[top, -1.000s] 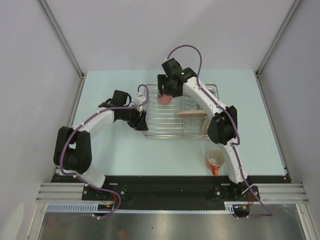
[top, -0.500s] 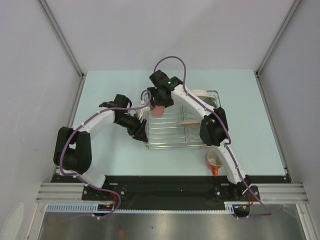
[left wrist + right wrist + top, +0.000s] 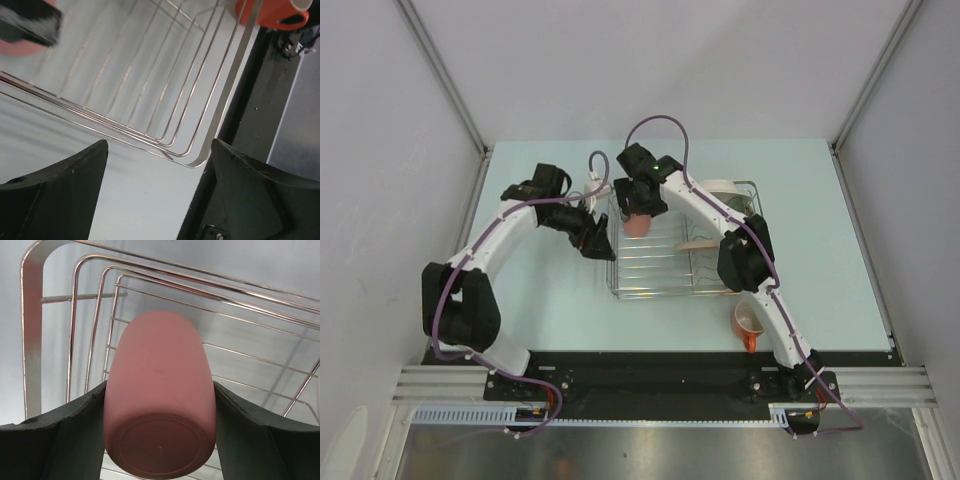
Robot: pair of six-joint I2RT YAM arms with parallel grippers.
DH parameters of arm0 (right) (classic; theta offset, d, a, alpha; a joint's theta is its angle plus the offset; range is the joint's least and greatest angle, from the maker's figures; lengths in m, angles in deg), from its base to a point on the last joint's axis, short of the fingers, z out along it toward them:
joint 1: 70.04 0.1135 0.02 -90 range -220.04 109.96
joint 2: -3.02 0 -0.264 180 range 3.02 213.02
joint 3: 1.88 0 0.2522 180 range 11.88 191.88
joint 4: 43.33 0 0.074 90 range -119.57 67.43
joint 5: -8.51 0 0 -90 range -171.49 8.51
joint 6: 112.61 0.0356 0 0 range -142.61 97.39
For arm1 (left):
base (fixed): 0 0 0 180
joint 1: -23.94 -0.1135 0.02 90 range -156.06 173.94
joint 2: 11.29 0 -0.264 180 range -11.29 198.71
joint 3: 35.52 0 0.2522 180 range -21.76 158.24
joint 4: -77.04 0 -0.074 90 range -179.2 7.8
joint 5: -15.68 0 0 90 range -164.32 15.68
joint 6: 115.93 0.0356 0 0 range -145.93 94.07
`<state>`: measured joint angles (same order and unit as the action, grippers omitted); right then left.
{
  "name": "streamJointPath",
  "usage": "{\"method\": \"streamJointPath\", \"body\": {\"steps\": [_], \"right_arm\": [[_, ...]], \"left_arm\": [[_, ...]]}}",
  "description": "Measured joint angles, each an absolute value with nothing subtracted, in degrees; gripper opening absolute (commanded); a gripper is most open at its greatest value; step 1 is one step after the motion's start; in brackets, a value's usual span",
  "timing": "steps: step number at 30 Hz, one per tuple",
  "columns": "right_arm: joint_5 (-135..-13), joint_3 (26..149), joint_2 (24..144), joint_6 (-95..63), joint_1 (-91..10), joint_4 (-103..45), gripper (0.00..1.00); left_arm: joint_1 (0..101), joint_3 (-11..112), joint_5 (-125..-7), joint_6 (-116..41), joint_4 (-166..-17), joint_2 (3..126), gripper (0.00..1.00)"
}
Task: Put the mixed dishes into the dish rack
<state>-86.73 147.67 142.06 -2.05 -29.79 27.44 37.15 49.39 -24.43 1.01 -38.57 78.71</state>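
The dish rack (image 3: 650,296) of thin silver wire lies mid-table. My right gripper (image 3: 636,208) hangs over its far-left corner, shut on the pink handleless cup (image 3: 160,390), whose base faces the wrist camera and whose sides press both fingers. The cup (image 3: 636,224) is above the rack's wires (image 3: 30,340). My left gripper (image 3: 599,243) is just left of the rack's left side, open with only bare table between its fingers (image 3: 75,170). The rack's corner (image 3: 220,110) lies just beyond them. The orange mug (image 3: 750,322) stands on the table in front of the rack.
A tan plate (image 3: 698,242) stands on edge in the rack's right half, and a white dish (image 3: 725,187) sits at its far-right corner. The right arm's elbow (image 3: 740,262) hangs over the rack's right end. Grey walls enclose the table on three sides.
The right gripper carried the pink cup down to the rack's left corner, and the rack shifted. The left gripper opened, came off the rack's left edge, and its arm drew back.
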Motion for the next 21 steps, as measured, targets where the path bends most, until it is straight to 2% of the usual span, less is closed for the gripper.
{"method": "streamJointPath", "body": {"steps": [6,8,9,17,21], "right_arm": [[-87.4,147.7,142.1,-3.2,-29.4,27.4,0.69],[-87.8,147.7,142.1,-3.4,-29.1,27.5,0.97],[-88.1,147.7,142.1,-3.5,-29.1,27.6,1.0],[-90.2,147.4,142.1,-4.3,-27.8,29.5,1.0],[-91.2,146.8,142.1,-4.3,-27.4,30.1,1.0]], "left_arm": [[35.3,54.0,-24.1,1.0,-39.8,76.0,0.89],[35.3,54.5,-24.1,1.0,-39.8,75.7,0.89],[35.3,54.6,-24.1,0.9,-39.9,75.6,0.9],[35.3,54.7,-24.4,0.2,-40.3,75.6,0.9],[35.3,55.2,-24.6,-0.4,-40.7,75.6,0.96]]}}
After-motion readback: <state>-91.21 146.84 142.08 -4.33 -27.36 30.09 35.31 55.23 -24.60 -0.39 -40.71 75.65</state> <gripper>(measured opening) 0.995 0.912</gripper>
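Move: The red cup sits upside down between the right hand's fingers, its middle about 2 cm below the hand point, in the rack's far left corner. From the right hand, the pink plate stands some 15 cm to the right and 5 cm back, the white plate 17 cm right and 6 cm ahead, and the orange mug roughly 24 cm right and 20 cm back. From the left hand, the cup is about 12 cm ahead, 7 cm right and 8 cm lower. The right hand first holds still with the red cup gripped in the rack's far left corner, then spreads its fingers wide to let go and, with them open around the cup, eases back about 1.5 cm and a little down, its left side tipping down some 5 degrees. Meanwhile the left hand, empty and already open, rises about 5 cm and goes about 3 cm forward above the rack's left end, rolling roughly 10 degrees and doing most of this early before nearly stopping. ##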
